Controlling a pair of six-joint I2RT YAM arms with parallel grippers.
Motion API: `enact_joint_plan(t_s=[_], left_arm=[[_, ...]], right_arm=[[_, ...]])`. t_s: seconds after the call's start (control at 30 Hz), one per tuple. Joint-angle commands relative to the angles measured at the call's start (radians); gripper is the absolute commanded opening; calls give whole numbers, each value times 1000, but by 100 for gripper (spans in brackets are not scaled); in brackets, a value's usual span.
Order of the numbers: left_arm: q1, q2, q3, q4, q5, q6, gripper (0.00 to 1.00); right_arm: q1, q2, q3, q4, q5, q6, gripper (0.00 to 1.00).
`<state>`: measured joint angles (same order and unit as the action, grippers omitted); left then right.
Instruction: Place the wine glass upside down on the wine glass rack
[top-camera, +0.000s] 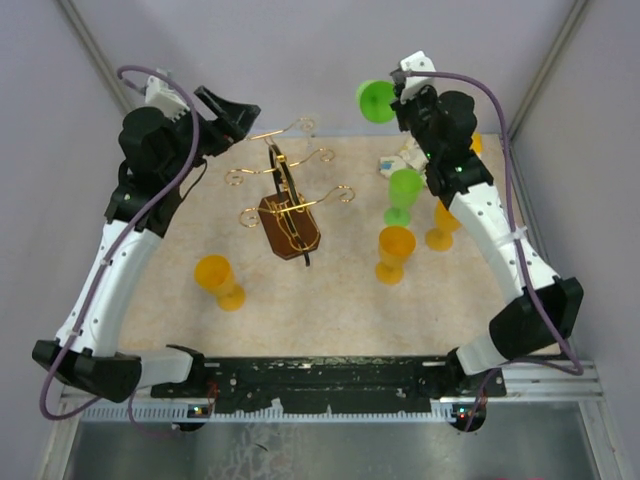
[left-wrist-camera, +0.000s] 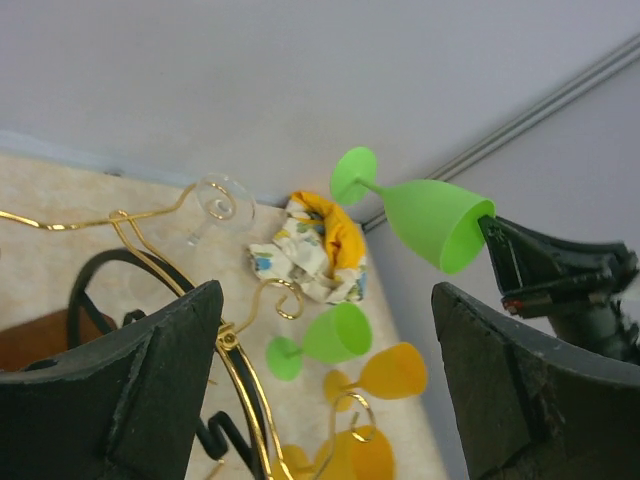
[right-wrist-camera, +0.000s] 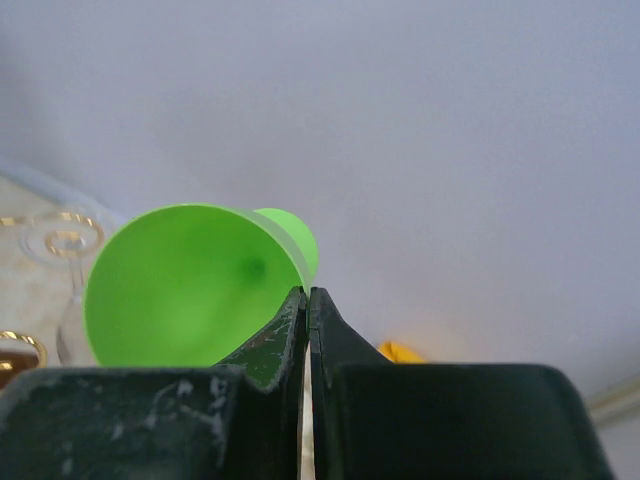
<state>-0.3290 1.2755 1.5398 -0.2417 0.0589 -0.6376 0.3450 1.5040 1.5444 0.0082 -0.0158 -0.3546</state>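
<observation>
A green wine glass (top-camera: 376, 100) (left-wrist-camera: 430, 220) (right-wrist-camera: 190, 290) hangs in the air at the back right, tipped sideways with its foot toward the back wall. My right gripper (top-camera: 402, 98) (right-wrist-camera: 308, 295) is shut on its rim, one finger inside the bowl and one outside. The wine glass rack (top-camera: 290, 215), gold wire arms (left-wrist-camera: 240, 360) on a dark brown base, stands left of centre. My left gripper (top-camera: 235, 112) (left-wrist-camera: 328, 300) is open and holds nothing, hovering just above and behind the rack's back arms.
On the mat stand a green goblet (top-camera: 403, 192), an orange goblet (top-camera: 395, 252) and another orange one (top-camera: 218, 280). A crumpled patterned cloth (top-camera: 400, 160) (left-wrist-camera: 315, 250) lies at the back right. A clear glass (left-wrist-camera: 215, 205) hangs upside down from a back arm of the rack.
</observation>
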Motion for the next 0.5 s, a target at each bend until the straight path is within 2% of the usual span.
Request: enact_joint_plan(t_s=[0.0, 0.17, 0.27, 0.33, 0.47], left_arm=[[77, -28, -43, 35, 122, -336, 89], [135, -40, -126, 60, 235, -620, 79], [148, -79, -266, 244, 286, -791, 70], [148, -102, -324, 311, 275, -862, 67], [150, -134, -362, 324, 235, -930, 67]], right_arm=[[44, -65, -69, 313, -34, 47, 0], [97, -107, -158, 491, -115, 85, 0], [150, -115, -205, 582, -125, 66, 0], [196, -114, -229, 630, -110, 28, 0], [281, -102, -262, 720, -75, -20, 0]])
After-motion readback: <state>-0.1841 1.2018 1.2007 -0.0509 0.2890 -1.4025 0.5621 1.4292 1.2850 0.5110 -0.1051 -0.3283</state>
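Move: The right hand holds the green wine glass by its rim. From it the wine glass rack stands about 22 cm left and level with it, its middle some 26 cm lower. A clear glass hangs there, about 17 cm left, 2 cm ahead and 15 cm lower; the second green glass stands 3 cm ahead, 5 cm right and 32 cm below. From the open left hand, the held glass lies about 14 cm ahead, 24 cm right and 5 cm lower; the rack 8 cm ahead, 6 cm right, its middle 30 cm lower. Leftward and back the right arm swings the green glass, about 10 cm left and 6 or 7 cm back, towards the rack and the open left hand, rising a few centimetres early on. It keeps its pinch on the rim while the wrist turns counter-clockwise and tips up. The empty left hand sinks some 6 cm, rolling its left side well down, tipping its fingers downward and partly closing them on nothing. ##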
